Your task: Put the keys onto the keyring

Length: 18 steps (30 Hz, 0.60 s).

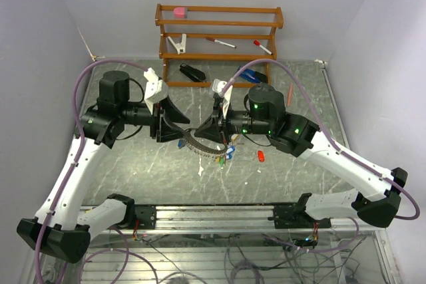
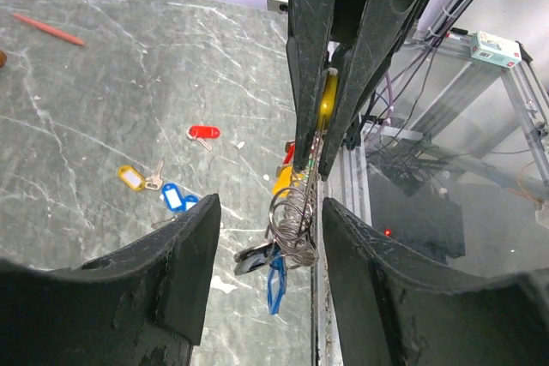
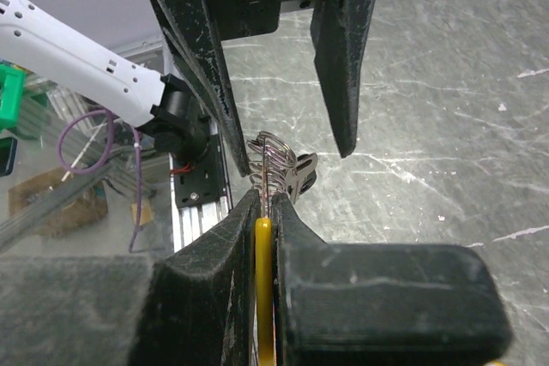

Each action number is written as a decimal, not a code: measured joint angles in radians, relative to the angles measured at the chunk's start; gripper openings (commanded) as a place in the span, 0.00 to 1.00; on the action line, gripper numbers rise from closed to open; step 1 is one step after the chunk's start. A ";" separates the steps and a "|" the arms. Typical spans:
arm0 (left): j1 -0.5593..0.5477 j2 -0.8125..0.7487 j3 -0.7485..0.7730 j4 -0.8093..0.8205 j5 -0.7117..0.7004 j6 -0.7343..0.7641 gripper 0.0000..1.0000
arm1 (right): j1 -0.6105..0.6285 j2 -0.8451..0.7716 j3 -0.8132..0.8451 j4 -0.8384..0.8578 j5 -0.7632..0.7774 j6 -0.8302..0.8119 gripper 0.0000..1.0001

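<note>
My right gripper (image 3: 264,199) is shut on a yellow key tag (image 3: 263,280) and the thin wire beside it. The silvery keyring (image 1: 198,145) hangs between both grippers above the table. Its coiled small rings (image 2: 296,225) carry a blue tag (image 2: 274,285) and a dark key (image 2: 256,256). They hang between the fingers of my left gripper (image 2: 270,205), which stands open and does not touch them. Loose keys lie on the table: a red tag (image 2: 204,133), a yellow tag (image 2: 131,177) and a blue tag (image 2: 174,196). More tags (image 1: 227,154) dangle under the ring.
A wooden rack (image 1: 219,31) stands at the back with a pink item (image 1: 180,11), marker pens and a white clip. A black stapler (image 1: 192,72) and a red pen (image 1: 290,91) lie on the table. The metal rail (image 1: 213,216) borders the near table edge.
</note>
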 measured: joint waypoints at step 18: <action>-0.005 0.015 0.039 -0.119 0.006 0.076 0.27 | 0.007 -0.013 0.001 0.013 0.066 -0.015 0.00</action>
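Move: The left hand goes for the bunched metal rings at the near end of the keyring, almost between its open fingertips: about 1 cm to its right, 1 cm back and 1 cm lower. From the right hand, which already pinches the keyring's yellow part, those rings lie some 4 cm left, 1 cm ahead and 1 cm lower. On the table, roughly 33 cm below the left hand, the blue-tagged keys lie 8 cm ahead and 13 cm right, the yellow-tagged key 15 cm ahead and 16 cm right. The left fingers close to about half their starting gap around the keyring's bunched rings, one finger on each side, seeming to catch them at the tips. The left hand first eases down and back about 1 cm, then rises nearly as much as it closes. The right hand keeps its pinch on the yellow part and drifts forward about 1 cm. ##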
